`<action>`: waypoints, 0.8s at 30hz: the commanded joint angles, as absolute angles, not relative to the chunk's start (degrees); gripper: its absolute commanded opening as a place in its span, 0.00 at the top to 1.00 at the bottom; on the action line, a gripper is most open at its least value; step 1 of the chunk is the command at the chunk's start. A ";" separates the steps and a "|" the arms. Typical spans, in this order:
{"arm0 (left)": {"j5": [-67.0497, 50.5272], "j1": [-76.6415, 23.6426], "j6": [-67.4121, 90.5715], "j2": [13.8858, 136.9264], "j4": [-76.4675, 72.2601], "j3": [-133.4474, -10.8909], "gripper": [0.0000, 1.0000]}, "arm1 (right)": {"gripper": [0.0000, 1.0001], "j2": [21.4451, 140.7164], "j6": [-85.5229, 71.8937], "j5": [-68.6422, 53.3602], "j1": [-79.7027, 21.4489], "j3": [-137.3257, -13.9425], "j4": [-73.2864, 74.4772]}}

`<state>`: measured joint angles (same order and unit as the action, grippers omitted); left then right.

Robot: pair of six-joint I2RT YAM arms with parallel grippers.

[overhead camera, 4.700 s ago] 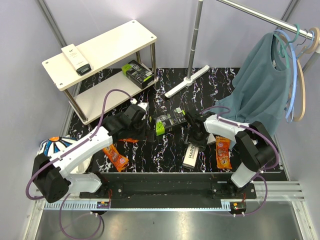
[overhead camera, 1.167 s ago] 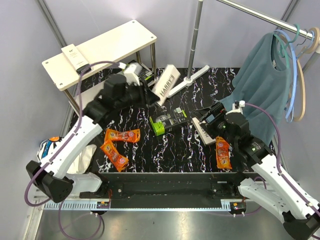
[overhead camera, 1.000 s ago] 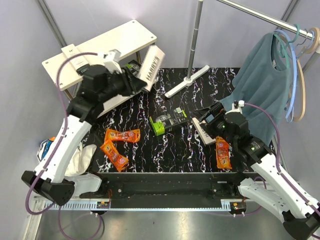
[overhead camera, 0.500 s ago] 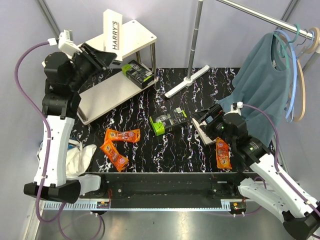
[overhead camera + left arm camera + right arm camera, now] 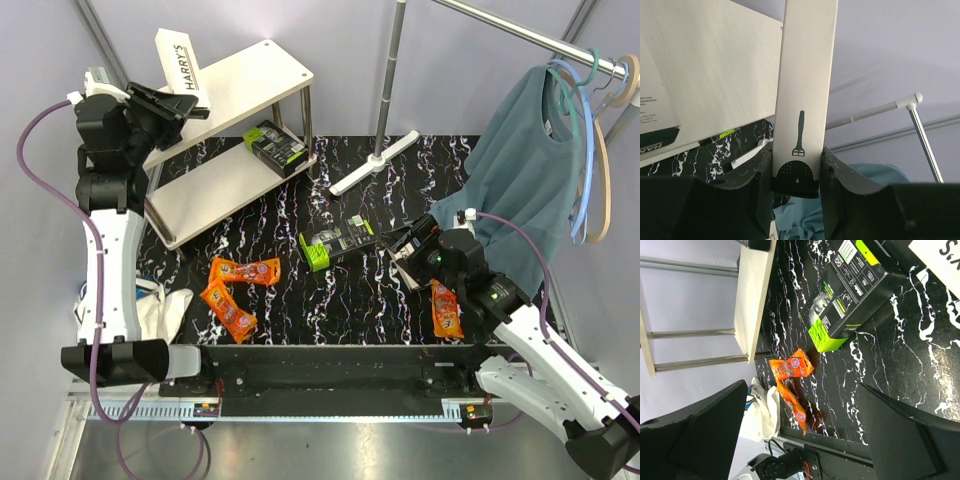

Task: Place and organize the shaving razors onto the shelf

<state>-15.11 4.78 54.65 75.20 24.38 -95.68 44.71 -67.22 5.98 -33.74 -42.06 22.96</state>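
Observation:
My left gripper (image 5: 176,100) is raised beside the shelf's top board (image 5: 245,82) and is shut on the black end of a white HARRY'S box (image 5: 180,63), which stands tilted above the board. In the left wrist view the box (image 5: 805,95) rises between the fingers (image 5: 759,186), and another HARRY'S box (image 5: 655,122) lies on the board (image 5: 710,70). One black-and-green pack (image 5: 276,146) sits on the lower board (image 5: 215,185); another (image 5: 335,245) lies on the table. My right gripper (image 5: 408,250) hangs open over a white HARRY'S box (image 5: 408,268). Orange packets (image 5: 245,270) (image 5: 228,308) (image 5: 445,306) lie near the front.
A white T-shaped rack foot (image 5: 375,162) and its pole (image 5: 392,70) stand behind the middle. A teal shirt (image 5: 525,170) hangs from the rail at the right. A white cloth (image 5: 160,312) lies at the table's left edge.
My left arm has swung the HARRY'S box up and leftward from mid-table to above the shelf's top board. The right gripper has risen and opened.

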 commanded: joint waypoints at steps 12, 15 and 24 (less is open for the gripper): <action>-11.25 5.98 59.59 81.99 20.57 -102.56 0.83 | 0.00 42.98 -65.74 4.66 -33.66 -41.13 20.57; -12.39 5.98 59.94 83.84 20.57 -103.36 0.82 | 0.00 43.06 -65.65 4.66 -33.66 -41.13 20.65; -12.22 4.57 59.51 88.76 20.30 -105.37 0.76 | 0.00 43.07 -65.30 4.39 -33.57 -41.13 20.65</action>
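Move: The held Harry's box is bound for the bare strip of upper shelf about 12 cm ahead of the left hand, 2 cm to its left and 9 cm below. The Harry's box already lying there is roughly 12 cm left, 4 cm ahead and 8 cm down; the black box on the lower shelf is some 12 cm right, 6 cm ahead, 30 cm below. From the right hand that strip is about 26 cm ahead, 44 cm left, 15 cm above. The Harry's box, still pinched by its black end in the left fingers, goes forward about 6.5 cm and sinks some 4 cm, in over the upper shelf from its front edge and down towards the board, drifting slightly left early on. The descent halts midway, then resumes; the wrist tips the hand down a little, under ten degrees, and the grip stays as it was. ##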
